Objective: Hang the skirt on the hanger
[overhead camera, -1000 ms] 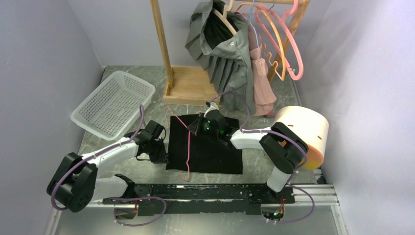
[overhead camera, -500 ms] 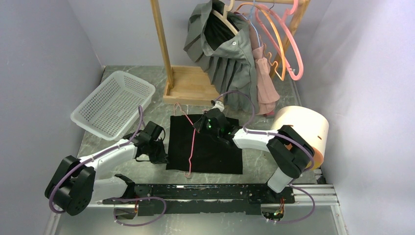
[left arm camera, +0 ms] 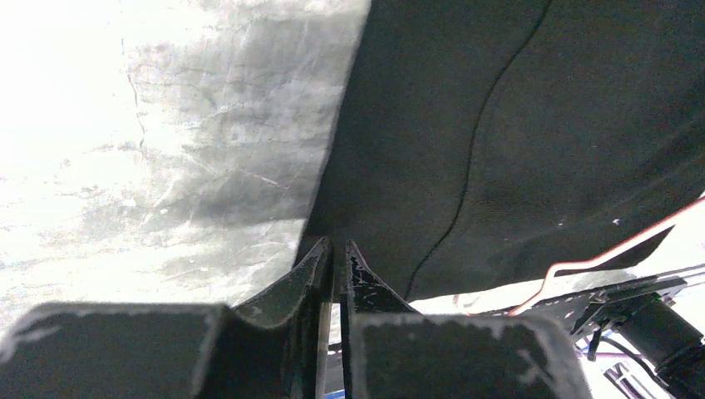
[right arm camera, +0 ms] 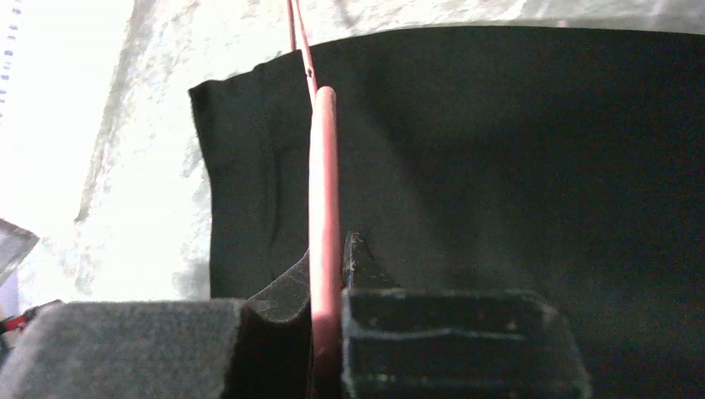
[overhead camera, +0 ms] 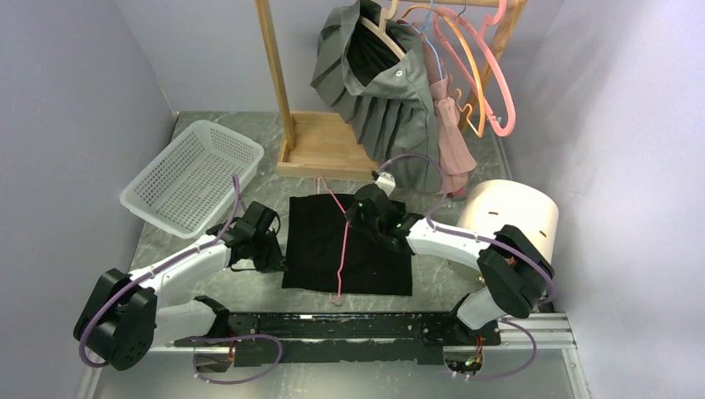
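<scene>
The black skirt (overhead camera: 376, 259) lies flat on the marble table. A thin pink hanger (overhead camera: 342, 249) crosses it from the far edge to the near edge, a shoulder end toward the rack. My right gripper (overhead camera: 360, 218) hovers over the skirt's far part, shut on the hanger's rod (right arm camera: 322, 183), which runs up between its fingers (right arm camera: 332, 249). My left gripper (overhead camera: 278, 253) sits at the skirt's left edge. In the left wrist view its jaws (left arm camera: 339, 246) stand almost together, just above the edge of the black cloth (left arm camera: 515, 150).
A white mesh basket (overhead camera: 191, 174) stands at the left. Behind the skirt is a wooden rack (overhead camera: 324, 145) holding a grey pleated skirt (overhead camera: 391, 100), a pink garment (overhead camera: 449, 141) and several coloured hangers (overhead camera: 486, 75). A cream cylinder (overhead camera: 511, 216) stands at the right.
My right gripper has carried the pink hanger to the right, from the skirt's left part to near its middle. The left arm has hardly moved.
</scene>
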Controlling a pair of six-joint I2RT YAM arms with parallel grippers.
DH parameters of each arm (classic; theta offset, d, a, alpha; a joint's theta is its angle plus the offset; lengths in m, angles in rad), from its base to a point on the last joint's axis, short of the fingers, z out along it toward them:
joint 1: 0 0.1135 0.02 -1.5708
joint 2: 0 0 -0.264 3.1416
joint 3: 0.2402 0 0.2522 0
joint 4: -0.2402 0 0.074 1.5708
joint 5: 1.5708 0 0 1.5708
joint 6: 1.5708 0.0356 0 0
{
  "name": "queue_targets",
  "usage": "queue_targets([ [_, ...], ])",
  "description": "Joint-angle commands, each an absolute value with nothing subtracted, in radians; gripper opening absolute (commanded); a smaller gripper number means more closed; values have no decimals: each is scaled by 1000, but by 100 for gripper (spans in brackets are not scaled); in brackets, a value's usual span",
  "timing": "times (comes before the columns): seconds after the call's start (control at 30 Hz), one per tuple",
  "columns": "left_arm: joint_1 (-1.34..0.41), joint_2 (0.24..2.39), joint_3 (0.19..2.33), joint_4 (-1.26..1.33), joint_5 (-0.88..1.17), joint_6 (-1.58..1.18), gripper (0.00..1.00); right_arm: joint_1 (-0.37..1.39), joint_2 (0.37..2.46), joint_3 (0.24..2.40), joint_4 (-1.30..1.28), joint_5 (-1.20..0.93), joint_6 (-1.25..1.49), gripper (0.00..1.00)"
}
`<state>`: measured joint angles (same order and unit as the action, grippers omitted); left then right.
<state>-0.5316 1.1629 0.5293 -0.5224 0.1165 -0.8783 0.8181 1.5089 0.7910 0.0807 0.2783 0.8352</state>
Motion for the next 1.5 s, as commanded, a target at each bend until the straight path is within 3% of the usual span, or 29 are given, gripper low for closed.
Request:
queue_targets([
  [0.0,-529,1144,577,-528,83,-864,14,809,1482,780,-103,476,839,0],
  [0.6,-530,1184,636,-486,97,-823,15,812,1382,786,-281,648,876,0],
  [1.2,-529,1207,677,-470,112,-800,15,814,1235,791,-289,516,900,0],
  [1.47,-530,1192,674,-475,106,-796,16,814,1270,797,-199,447,833,0],
])
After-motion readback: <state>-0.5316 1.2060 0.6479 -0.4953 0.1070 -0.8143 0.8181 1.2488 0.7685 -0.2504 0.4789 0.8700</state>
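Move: The left hand, low beside the black skirt's near-left corner, has that skirt's middle about 17 cm to its right, 6 cm ahead and 3 cm below. The basket is some 24 cm to the hand's left and 24 cm ahead, about level in height. From the right hand, which already holds the pink hanger, the black skirt's middle is about 4 cm back, neither left nor right, 8 cm below; the rack base is some 22 cm ahead, 4 cm left and 7 cm below. Sideways to the right, the right hand carries the pink hanger about 7 cm over the black skirt, its grip kept, turning roughly 10 degrees clockwise and rolling its left side down; later it also rises 3 cm and eases back 2 cm. The left hand goes forward some 4 cm along the skirt's left edge, rising 3 cm and edging right, its fingers still nearly shut and tipping slightly outward. ##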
